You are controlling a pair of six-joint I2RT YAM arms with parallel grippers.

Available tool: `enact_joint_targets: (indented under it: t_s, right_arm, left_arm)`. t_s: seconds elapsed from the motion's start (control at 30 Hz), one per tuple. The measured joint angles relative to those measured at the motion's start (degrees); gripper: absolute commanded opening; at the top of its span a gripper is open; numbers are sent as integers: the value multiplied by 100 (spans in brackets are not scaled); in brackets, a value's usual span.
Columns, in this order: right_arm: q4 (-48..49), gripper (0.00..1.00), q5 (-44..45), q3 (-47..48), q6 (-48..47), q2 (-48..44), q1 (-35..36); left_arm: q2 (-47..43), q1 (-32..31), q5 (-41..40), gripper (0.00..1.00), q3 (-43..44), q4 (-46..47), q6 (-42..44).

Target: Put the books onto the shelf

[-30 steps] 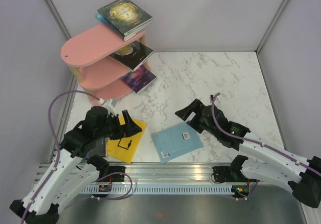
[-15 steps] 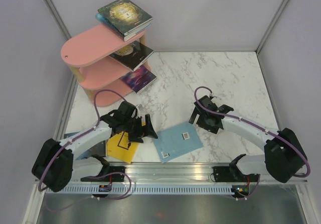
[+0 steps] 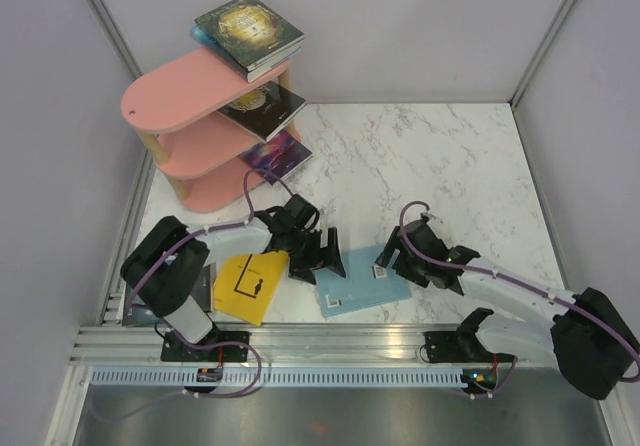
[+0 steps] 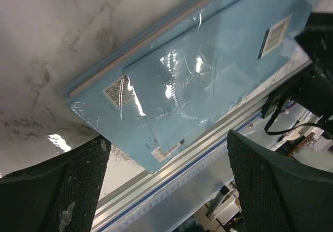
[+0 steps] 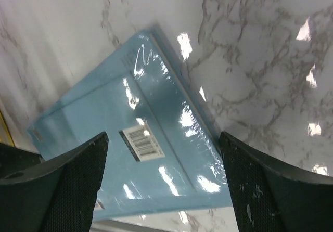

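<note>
The pink shelf (image 3: 190, 91) stands at the back left. Dark books lie on its top tier (image 3: 248, 31), middle tier (image 3: 262, 108) and bottom tier (image 3: 275, 156). A light blue book (image 3: 362, 278) lies flat near the table's front, with a yellow book (image 3: 250, 286) to its left. My left gripper (image 3: 322, 254) hovers open over the blue book's left edge, and my right gripper (image 3: 392, 258) hovers open over its right edge. In the left wrist view the blue book (image 4: 192, 71) lies beyond the spread gripper (image 4: 166, 185). In the right wrist view the book (image 5: 130, 138) lies under the open gripper (image 5: 164, 188).
A metal rail (image 3: 340, 341) runs along the table's near edge, just in front of both loose books. Grey walls close in the left, back and right. A greyish flat thing (image 3: 138, 311) shows under the left arm near the left edge.
The left gripper swung right, off the yellow book to the blue book's left edge. The right gripper came nearer and lower, onto the blue book's right edge. The blue book has shifted slightly to the right; the other books have not moved.
</note>
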Motion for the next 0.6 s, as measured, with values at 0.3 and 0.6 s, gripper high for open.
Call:
enact_joint_targets:
  t_s: [0.3,0.6]
  right_arm:
    - [-822,86,37,-459,1283,-1161,1878]
    - [-2166,86,-149,748,1646,-1969,2094]
  left_arm:
    - [1556,201,-621,93,2269,-1032,205]
    - [1801,-4,-866,94,3545,-1097,431]
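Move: The blue book lies flat and crosswise just below both open grippers: its middle is about 8 cm to the right of the left hand and 3 cm back, and some 8 cm to the left of the right hand and 5 cm back. From the left hand, the yellow book is roughly 19 cm to the left and 4 cm back, and the purple book on the bottom shelf about 26 cm ahead and 12 cm to the left. With fingers staying wide, the two hands spin the flat blue book clockwise between them: the left hand pushes its left end about 12 cm forward and some 8 cm right, while the right hand drags the right end back some 10 cm and a little left. Then both come off the book and rise, the left about 5 cm and the right 8, as the right hand's sweep stops. ##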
